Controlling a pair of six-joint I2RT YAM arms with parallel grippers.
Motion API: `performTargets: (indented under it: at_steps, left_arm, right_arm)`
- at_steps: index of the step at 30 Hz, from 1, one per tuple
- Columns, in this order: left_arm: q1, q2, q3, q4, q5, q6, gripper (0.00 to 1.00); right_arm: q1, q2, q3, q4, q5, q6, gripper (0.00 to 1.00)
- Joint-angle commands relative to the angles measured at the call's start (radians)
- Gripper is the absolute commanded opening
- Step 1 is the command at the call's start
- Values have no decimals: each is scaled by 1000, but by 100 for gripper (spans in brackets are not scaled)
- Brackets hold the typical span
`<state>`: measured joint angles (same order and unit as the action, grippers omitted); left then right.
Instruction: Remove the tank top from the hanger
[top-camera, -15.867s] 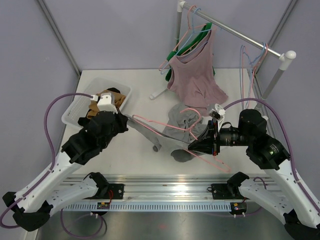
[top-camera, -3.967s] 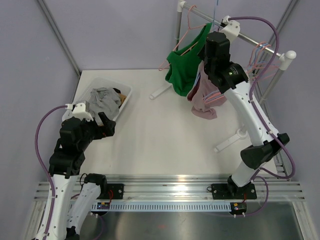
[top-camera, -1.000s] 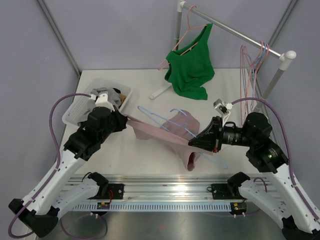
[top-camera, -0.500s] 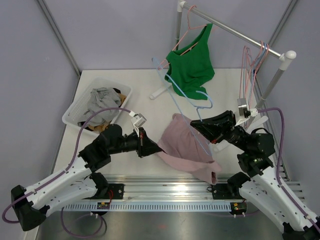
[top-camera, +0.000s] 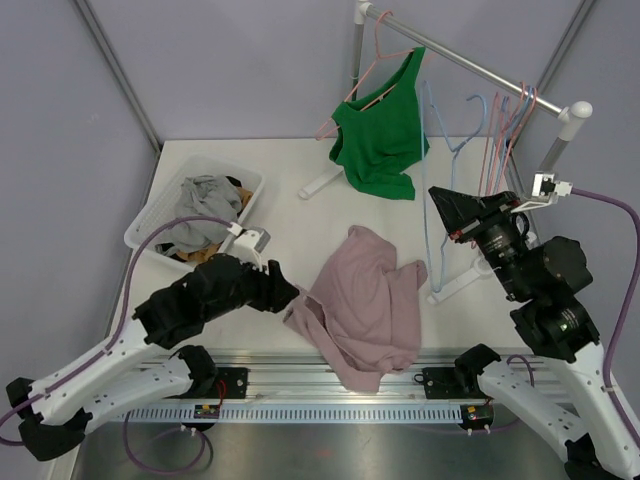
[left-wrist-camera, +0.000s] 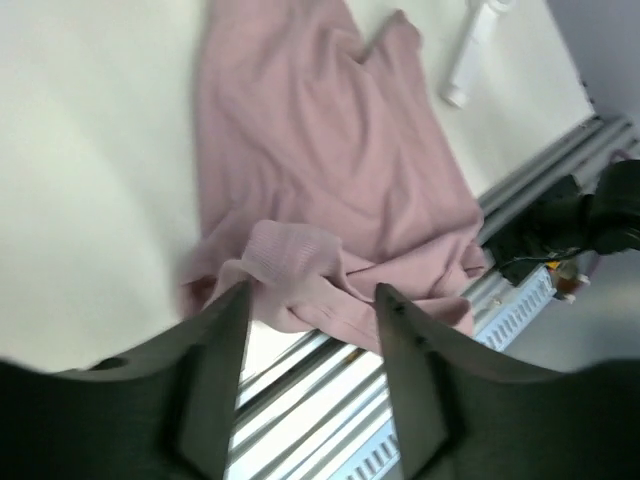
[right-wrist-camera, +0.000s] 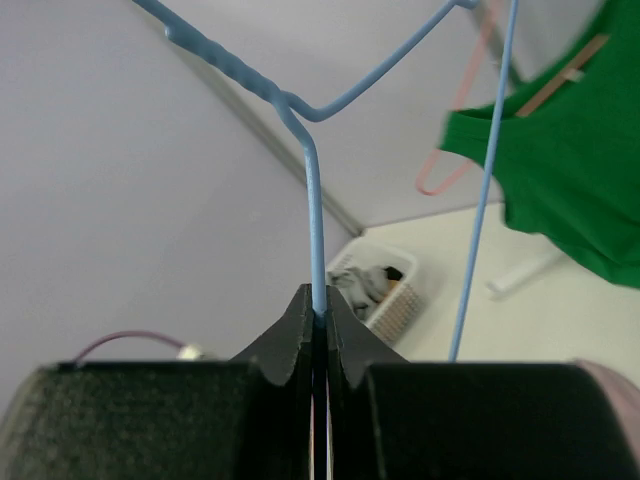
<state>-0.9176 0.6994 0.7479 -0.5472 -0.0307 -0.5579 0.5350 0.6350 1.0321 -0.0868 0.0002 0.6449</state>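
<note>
The pink tank top (top-camera: 362, 298) lies crumpled on the white table, its lower end over the front edge; in the left wrist view the tank top (left-wrist-camera: 320, 170) sits just beyond my fingers. My left gripper (top-camera: 287, 291) (left-wrist-camera: 312, 293) is open at its left edge, with nothing between the jaws. My right gripper (top-camera: 436, 196) (right-wrist-camera: 316, 302) is shut on the wire of the bare blue hanger (top-camera: 428, 150) (right-wrist-camera: 311, 190), held up beside the clothes rack and clear of the garment.
A clothes rack (top-camera: 470, 64) stands at the back right, carrying a green tank top (top-camera: 380, 140) (right-wrist-camera: 575, 170) and several empty hangers (top-camera: 508, 125). Its white foot (top-camera: 468, 280) lies right of the pink top. A white basket (top-camera: 150, 222) of clothes sits at left.
My left gripper opened and let go of the pink tank top, which dropped crumpled on the table. My right arm swung the blue hanger up and right, free of the garment.
</note>
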Motion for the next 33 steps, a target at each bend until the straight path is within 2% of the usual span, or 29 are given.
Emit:
performTargets:
  at_steps: [1,3,8,9,14,15,16,24,28,33]
  left_arm:
    - [-1,-54,143,-178,-187,-17,60]
    - [-1,-87,177,-247,-213,-14,71]
    - [-1,-158,234,-348,-244,9,81]
    - [-1,-181,235,-376,-247,12,82]
    - [-1,-262,185,-366,-216,53,91]
    - [-1,-274,179,-341,-200,59,98]
    - [-1,-284,176,-338,-187,65,99]
    - [-1,-288,166,-341,-192,59,99]
    - [-1,-299,163,-339,-195,56,99]
    - [-1,-313,162,-336,-196,56,99]
  right_arm:
    - [5,51,78,-323,334,29,0]
    - [3,89,121,-373,380,19,0]
    - [5,198,200,-353,454,29,0]
    - [5,231,232,-358,507,24,0]
    - [2,336,318,-323,616,-14,0]
    - [0,377,360,-324,638,-14,0]
    - [-9,396,382,-323,647,-16,0]
    - [-110,525,533,-350,656,61,0]
    - [-167,503,493,-357,704,107,0]
    - [-194,456,396,-347,667,111,0]
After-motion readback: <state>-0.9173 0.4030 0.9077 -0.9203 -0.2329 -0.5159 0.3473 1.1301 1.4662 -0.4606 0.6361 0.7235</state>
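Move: Beyond the right hand, which holds the empty blue hanger, the rail spot by the other empty hangers lies about 17 cm ahead, 13 cm to its right and 12 cm higher; the rail's end cap is some 12 cm ahead and 23 cm right. The green tank top hangs roughly 25 cm ahead and 12 cm left. From the left hand, the freed pink tank top's middle lies about 7 cm ahead, 18 cm right and 18 cm below; the basket is 30 cm ahead, 26 cm left. Carrying the blue hanger towards the rail, the right hand goes about 14 cm forward and 11 cm right, dipping first and then partly rising, turning clockwise some 45 degrees and tipping downward while its fingers stay shut. The left hand draws about 9 cm left and 5 cm up, away from the pink tank top, its fingers spreading from half to fully open. ##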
